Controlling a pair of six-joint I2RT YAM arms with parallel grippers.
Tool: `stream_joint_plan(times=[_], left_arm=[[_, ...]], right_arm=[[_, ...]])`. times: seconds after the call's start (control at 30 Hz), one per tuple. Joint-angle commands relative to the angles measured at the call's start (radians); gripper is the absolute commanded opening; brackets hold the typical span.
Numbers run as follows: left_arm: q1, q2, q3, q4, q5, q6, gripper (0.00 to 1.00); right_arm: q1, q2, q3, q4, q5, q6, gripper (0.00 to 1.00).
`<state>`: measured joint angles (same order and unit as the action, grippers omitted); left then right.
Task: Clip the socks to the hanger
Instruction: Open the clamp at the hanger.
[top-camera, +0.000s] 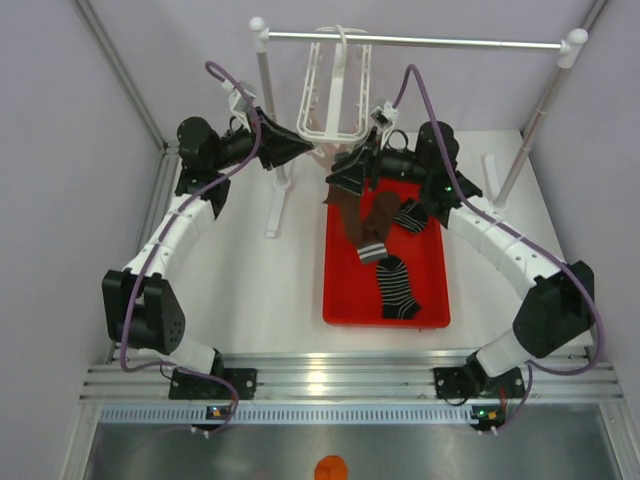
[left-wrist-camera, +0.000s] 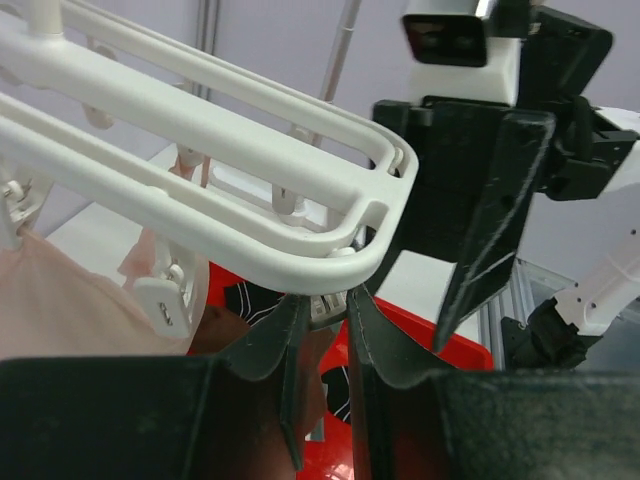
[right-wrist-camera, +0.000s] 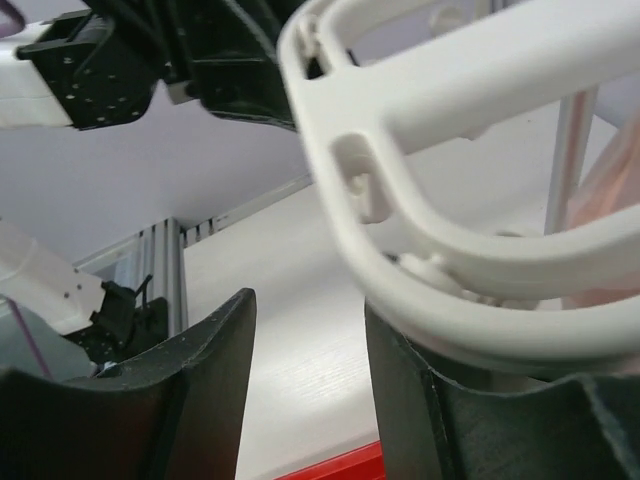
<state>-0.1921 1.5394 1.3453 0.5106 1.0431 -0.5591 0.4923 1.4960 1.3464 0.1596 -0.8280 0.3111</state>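
Note:
The white hanger (top-camera: 331, 92) hangs from the crossbar at the back. My left gripper (top-camera: 306, 150) is at its lower near corner. In the left wrist view it (left-wrist-camera: 325, 300) is shut on a small peg (left-wrist-camera: 336, 312) under the hanger's rim (left-wrist-camera: 300, 262). A dark brown sock (left-wrist-camera: 312, 365) shows just below the jaws; whether the peg holds it I cannot tell. My right gripper (top-camera: 340, 180) stands open beside that corner, nothing between its fingers (right-wrist-camera: 308, 305), the hanger frame (right-wrist-camera: 470, 290) over its right finger. Several socks (top-camera: 397, 287) lie in the red tray (top-camera: 336, 300).
A white-posted stand with a metal crossbar (top-camera: 420, 41) carries the hanger; its foot (top-camera: 274, 210) lies left of the tray. Pale pink fabric (left-wrist-camera: 60, 310) hangs from the hanger on the left. The two arms' wrists are close together under the hanger.

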Motion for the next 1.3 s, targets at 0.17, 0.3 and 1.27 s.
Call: stream_joint_plan(times=[0.17, 0.3, 1.27], left_arm=[[-0.003, 0.028, 0.028, 0.144, 0.147, -0.012, 0.06], [-0.003, 0.045, 0.026, 0.17, 0.173, -0.036, 0.06], [-0.004, -0.099, -0.046, -0.233, -0.148, -0.008, 0.6]], right_arm=[[0.009, 0.084, 0.028, 0.213, 0.047, 0.04, 0.49], [0.011, 0.113, 0.033, 0.299, 0.007, 0.098, 0.49], [0.08, 0.093, 0.023, 0.226, 0.142, -0.09, 0.0]])
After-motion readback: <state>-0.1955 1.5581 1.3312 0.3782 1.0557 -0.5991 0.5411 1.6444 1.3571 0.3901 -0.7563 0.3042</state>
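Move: Between the left hand's fingertips is the clip at the hanger's near end, already pinched at 0 to 1 cm. For the open right hand it lies about 4 cm ahead, 3 cm left and 1 cm higher. The hanger's near bar is some 5 cm ahead of the right hand, straight ahead and 3 cm up; the red tray's middle is roughly 35 cm below, 2 cm ahead and 13 cm right. Reaching in for the clip, the right hand goes about 3 cm forward, then drifts 3.5 cm left, ending slightly lower, and its open fingers shut on the clip's lower end. The left hand keeps its pinch while sinking some 2 cm and turning about 10 degrees clockwise; once the right has closed, it opens around the clip, sinking another centimetre and turning back, its wrist tilting. ##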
